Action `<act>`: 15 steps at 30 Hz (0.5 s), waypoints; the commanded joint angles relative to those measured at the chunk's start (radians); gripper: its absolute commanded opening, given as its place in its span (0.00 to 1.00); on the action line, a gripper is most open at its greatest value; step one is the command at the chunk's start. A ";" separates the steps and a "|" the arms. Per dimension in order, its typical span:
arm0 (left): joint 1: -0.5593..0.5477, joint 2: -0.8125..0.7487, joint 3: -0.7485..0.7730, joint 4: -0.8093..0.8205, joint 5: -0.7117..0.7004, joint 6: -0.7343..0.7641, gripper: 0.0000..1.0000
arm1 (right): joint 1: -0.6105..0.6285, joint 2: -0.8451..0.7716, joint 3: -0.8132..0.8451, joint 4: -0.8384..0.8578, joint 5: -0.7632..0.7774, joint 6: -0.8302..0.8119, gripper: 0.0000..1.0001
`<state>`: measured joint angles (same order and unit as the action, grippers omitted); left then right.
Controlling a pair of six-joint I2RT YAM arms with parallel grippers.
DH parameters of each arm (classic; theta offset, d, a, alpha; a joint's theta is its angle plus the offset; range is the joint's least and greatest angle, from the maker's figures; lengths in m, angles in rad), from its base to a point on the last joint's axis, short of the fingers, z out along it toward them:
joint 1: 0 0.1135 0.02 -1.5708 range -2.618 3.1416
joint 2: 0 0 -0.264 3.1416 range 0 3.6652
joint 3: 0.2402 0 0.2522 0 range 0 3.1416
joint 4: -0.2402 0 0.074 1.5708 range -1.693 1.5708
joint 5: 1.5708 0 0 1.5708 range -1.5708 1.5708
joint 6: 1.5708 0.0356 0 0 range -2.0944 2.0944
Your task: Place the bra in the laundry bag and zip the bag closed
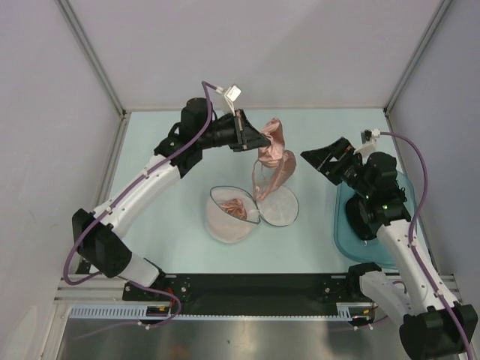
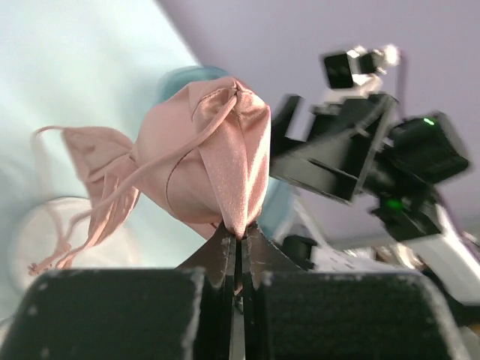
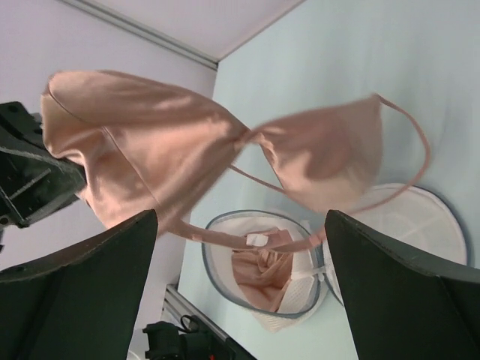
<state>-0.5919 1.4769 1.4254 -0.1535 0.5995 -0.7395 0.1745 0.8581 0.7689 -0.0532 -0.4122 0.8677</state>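
My left gripper [image 1: 257,138] is shut on one cup of the salmon-pink satin bra [image 1: 274,154], pinching the fabric between its tips [image 2: 238,234] and holding it up above the table. The bra [image 3: 150,142] hangs stretched out, its second cup [image 3: 330,161] and thin straps trailing down toward the laundry bag [image 1: 229,217]. The white mesh bag lies unzipped with its two domed halves side by side, and pink fabric [image 1: 234,205] sits in the left half [image 3: 259,274]. My right gripper [image 1: 324,160] stands open just right of the hanging bra, nothing between its fingers [image 3: 240,217].
A translucent teal plastic basin [image 1: 346,225] sits at the right under my right arm. The bag's other half [image 1: 279,208] lies flat beside the filled one. Enclosure walls ring the pale table [image 1: 165,232], and a black rail runs along the near edge.
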 commanded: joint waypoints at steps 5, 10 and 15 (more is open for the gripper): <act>0.049 0.124 0.275 -0.230 -0.202 0.314 0.00 | 0.005 0.110 0.078 0.026 0.041 -0.065 1.00; 0.050 0.310 0.290 -0.157 -0.182 0.345 0.00 | 0.006 0.193 0.078 0.046 0.072 -0.104 1.00; 0.046 0.486 0.285 -0.025 -0.090 0.229 0.00 | 0.000 0.274 0.076 0.102 0.081 -0.122 1.00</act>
<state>-0.5411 1.8389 1.7115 -0.2810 0.4461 -0.4526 0.1772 1.0908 0.8078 -0.0353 -0.3565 0.7868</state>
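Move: The left gripper holds the pink bra high; the open table it is carried towards lies some 14 cm ahead, 2 cm right and 33 cm below. Under that hand, the laundry bag's round lid is about 4 cm right and 3 cm ahead, the bag itself 11 cm left and 1 cm back. From the open right gripper, the hanging bra is roughly 10 cm left and 1 cm ahead, level in height; the lid is 8 cm left, 3 cm ahead and 28 cm down. Keep the bra pinched in the shut left gripper and sweep it forward about 11 cm, out past the bag's lid, first nearly level, then sinking some 8 cm as the fingers dip about 15 degrees further towards the table. Meanwhile ease the empty right gripper down and forward, wide open. ##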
